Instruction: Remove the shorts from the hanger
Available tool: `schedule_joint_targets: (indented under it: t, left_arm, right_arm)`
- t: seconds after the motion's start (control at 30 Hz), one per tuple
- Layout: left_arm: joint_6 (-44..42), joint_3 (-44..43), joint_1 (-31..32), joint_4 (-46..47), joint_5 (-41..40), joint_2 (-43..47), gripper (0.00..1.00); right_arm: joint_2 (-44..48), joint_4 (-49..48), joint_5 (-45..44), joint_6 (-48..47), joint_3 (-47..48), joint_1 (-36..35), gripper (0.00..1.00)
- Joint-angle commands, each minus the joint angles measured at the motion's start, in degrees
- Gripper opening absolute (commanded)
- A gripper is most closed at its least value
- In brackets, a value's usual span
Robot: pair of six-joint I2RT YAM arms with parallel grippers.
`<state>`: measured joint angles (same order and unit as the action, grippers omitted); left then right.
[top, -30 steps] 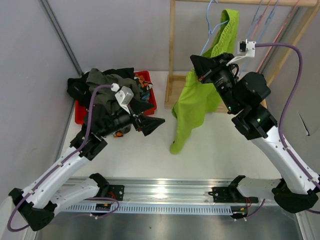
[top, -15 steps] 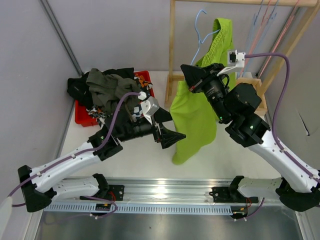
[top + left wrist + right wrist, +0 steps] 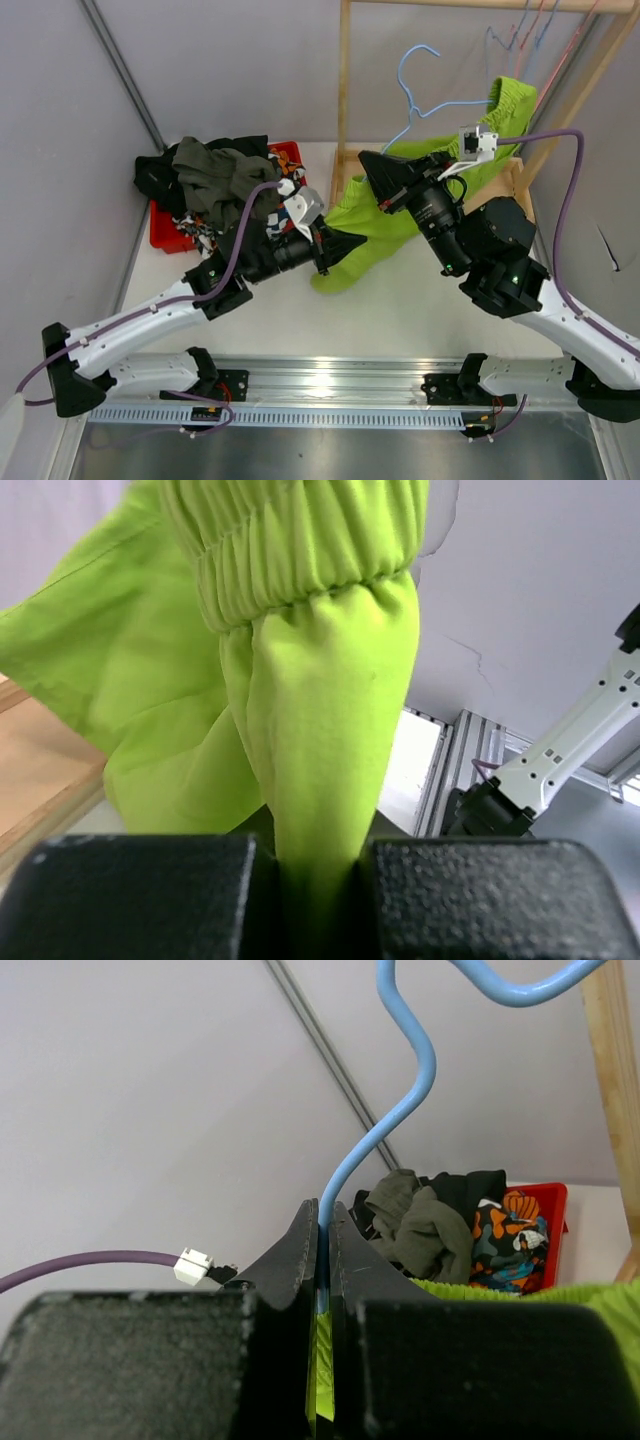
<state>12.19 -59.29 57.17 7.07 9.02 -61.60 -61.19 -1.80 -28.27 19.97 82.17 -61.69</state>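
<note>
The lime green shorts (image 3: 388,228) hang stretched sideways from the blue wire hanger (image 3: 413,95), their waistband up near the rack's right side. My left gripper (image 3: 348,244) is shut on the shorts just below the waistband (image 3: 320,680), with fabric pinched between its pads (image 3: 450,900). My right gripper (image 3: 372,170) is shut on the hanger's wire (image 3: 402,1090), and green fabric shows just below its fingertips (image 3: 340,1250). Other shorts, dark olive, black and patterned, lie heaped (image 3: 215,175) in the bin.
A red bin (image 3: 293,160) holds the heap at the back left, also seen in the right wrist view (image 3: 545,1205). The wooden rack post (image 3: 345,90) stands behind the shorts. More wire hangers (image 3: 530,30) hang at the top right. A metal rail (image 3: 320,385) runs along the near edge.
My left gripper moved right to the shorts and shut on them. The right arm swung the hanger down and left, and the shorts now stretch sideways.
</note>
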Motion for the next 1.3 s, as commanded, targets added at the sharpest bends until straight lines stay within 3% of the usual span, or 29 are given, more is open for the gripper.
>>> schedule_joint_targets:
  t: [0.0, 0.33, 0.67, 0.8, 0.9, 0.97, 1.03, 1.17, 1.27]
  left_arm:
    - [1.34, 5.29, 2.50, 0.84, -4.78, 5.08, 0.00]
    - [7.32, 21.56, 12.17, -4.51, -14.20, 25.81, 0.00]
    - [10.84, 28.08, 14.02, -6.54, -19.55, 32.69, 0.00]
    - [10.67, 27.03, 14.02, -10.06, -26.23, 25.06, 0.00]
    - [8.39, 23.10, 13.85, -8.92, -31.24, 19.88, 0.00]
    - [5.40, 18.19, 11.92, -8.83, -30.82, 11.89, 0.00]
    - [3.65, 10.98, 10.25, -8.75, -28.89, 4.06, 0.00]
    - [4.60, 6.64, 10.51, -2.78, -22.74, -3.25, 0.00]
    - [7.14, 5.59, 11.56, 1.36, -20.80, -6.93, 0.00]
  right_arm:
    - [1.60, -6.46, -2.40, -3.26, 4.21, -0.80, 0.00]
    - [-2.62, -4.44, -4.86, -11.79, 15.47, 0.08, 0.00]
    - [-2.97, -3.03, -5.30, -13.99, 20.13, 0.78, 0.00]
    - [-1.66, 1.70, -3.46, -10.40, 22.94, 0.78, 0.00]
    - [0.10, 10.21, 0.73, -0.49, 24.62, 0.70, 0.00]
    - [1.59, 11.12, 4.96, 9.27, 22.26, 0.70, 0.00]
    - [3.53, 7.80, 12.51, 14.99, 16.38, 0.61, 0.00]
    - [3.10, -6.32, 25.86, 25.97, 9.42, 0.87, 0.00]
    - [0.03, -13.63, 31.14, 31.51, 8.18, 0.96, 0.00]
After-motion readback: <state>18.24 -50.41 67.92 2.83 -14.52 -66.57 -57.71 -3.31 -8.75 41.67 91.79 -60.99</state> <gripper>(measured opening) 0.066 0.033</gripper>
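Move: My left hand already pinches the green shorts just below the waistband; the blue hanger's middle is about 8 cm ahead, 9 cm right and 19 cm above. The red box of clothes lies some 28 cm farther out, 29 cm left and 34 cm down, the wooden tray 35 cm ahead, 17 cm right and 36 cm down. My right hand holds one hanger arm, with the shorts' middle about 13 cm below, 8 cm right and 1 cm ahead. Keeping my pinch on the shorts, I pull my left hand back and left about 8 cm each, then sink it and swing it forward and right again, ending some 12 cm lower. My right hand, still gripping the hanger wire, dips left a little, lifts roughly 11 cm while easing right, then draws back about 9 cm, rolling its left side up and turning counter-clockwise, so hanger and cloth are worked apart. ##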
